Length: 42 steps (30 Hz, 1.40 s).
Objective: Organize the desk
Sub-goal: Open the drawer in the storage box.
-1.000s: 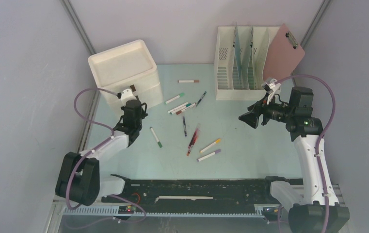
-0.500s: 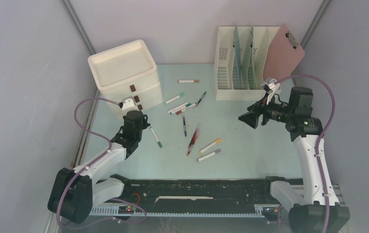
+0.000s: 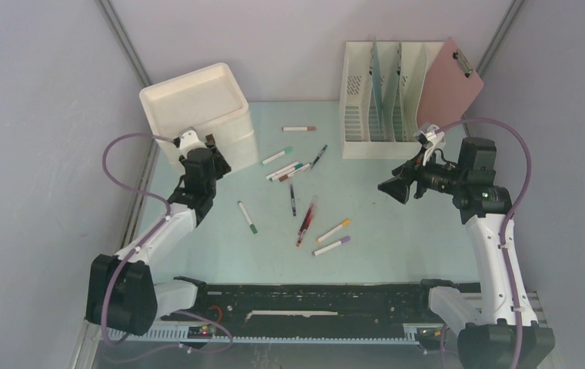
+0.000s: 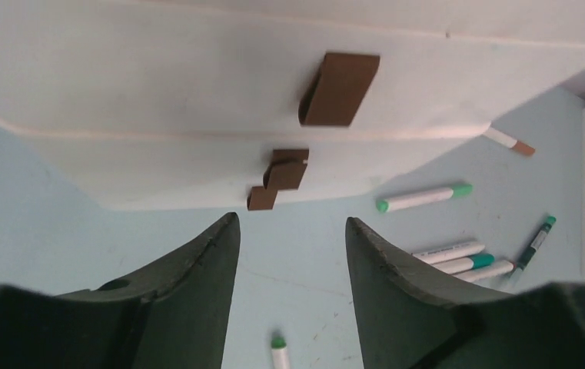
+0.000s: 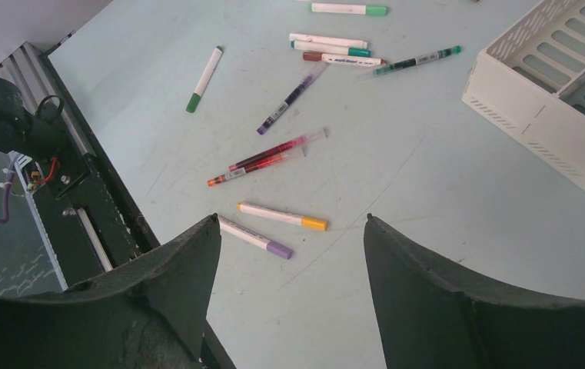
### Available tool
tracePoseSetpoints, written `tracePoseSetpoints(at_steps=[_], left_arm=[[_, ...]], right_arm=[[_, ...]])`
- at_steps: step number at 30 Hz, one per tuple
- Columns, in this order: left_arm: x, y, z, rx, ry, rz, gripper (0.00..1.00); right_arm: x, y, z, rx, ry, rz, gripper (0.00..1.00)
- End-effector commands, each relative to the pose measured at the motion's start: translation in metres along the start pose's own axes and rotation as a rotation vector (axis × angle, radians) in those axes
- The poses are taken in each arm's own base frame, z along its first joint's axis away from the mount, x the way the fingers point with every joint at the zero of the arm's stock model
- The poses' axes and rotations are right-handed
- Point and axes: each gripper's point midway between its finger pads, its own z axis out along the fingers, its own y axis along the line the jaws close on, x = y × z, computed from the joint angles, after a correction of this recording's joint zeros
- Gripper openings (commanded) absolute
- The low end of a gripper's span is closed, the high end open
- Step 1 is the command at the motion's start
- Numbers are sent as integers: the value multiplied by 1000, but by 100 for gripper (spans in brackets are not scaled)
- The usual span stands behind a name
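Observation:
The desk (image 3: 404, 231) is a pale mint-green top strewn with several pens and markers. My left gripper (image 3: 214, 164) hovers open just in front of the cream drawer unit (image 3: 197, 108). In the left wrist view that gripper (image 4: 289, 221) has nothing between its fingers, and the brown drawer handles (image 4: 339, 88) (image 4: 285, 171) lie just beyond the tips. My right gripper (image 3: 390, 188) hangs open above the desk's right half. Below the right gripper (image 5: 289, 221) lie a yellow-capped marker (image 5: 283, 216) and a purple-capped marker (image 5: 254, 237).
A cream slotted file rack (image 3: 381, 100) with a pink clipboard (image 3: 452, 83) stands at the back right. A green-capped marker (image 3: 247, 217) lies near the left arm, red pens (image 3: 305, 221) mid-desk. A black slotted rail (image 3: 304, 300) runs along the front edge.
The left gripper pulled back from the drawer unit, then moved up at its front, and its jaws went from shut to open. The right arm has not moved.

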Motion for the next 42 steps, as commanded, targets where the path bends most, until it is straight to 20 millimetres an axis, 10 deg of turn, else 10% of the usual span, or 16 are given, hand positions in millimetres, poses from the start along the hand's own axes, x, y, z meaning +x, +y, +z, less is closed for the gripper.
tracePoseSetpoints(at_steps=[1,23,36,42], left_arm=[[-14,-5,19,-2,-7,19,60],[-17,2,71,-141,-56,66,43],[-23,0,67,-128,-70,77,0],[-22,-2,53,-81,-70,58,0]], right_arm=[[-6,5,-2,-8,-20,-48,76],[-5,5,-1,-8,-16,-47,76],[-6,6,-2,-9,-19,-52,76],[-6,6,-2,-8,-19,-51,76]])
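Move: The middle drawer's brown handle on the storage box lies about 6 cm ahead of the left hand, 2 cm to its left and 5 cm lower. Of that handle, the top one stands straight above by some 6 cm, the bottom one straight below by about as much. On the table, the marker with light green ends is roughly 17 cm right of the left hand and 4 cm ahead. From the right hand the middle handle is some 16 cm ahead, 50 cm left and 15 cm lower. The middle drawer's handle is reached from in front: the left hand goes about 5 cm forward and 4 cm down towards it, passing below the top handle and easing a little left, with the wrist tipping down and rolling some 7 degrees each. The half-open fingers narrow on the way, then, with the hand nearly still, shut fully, pinching the handle. ##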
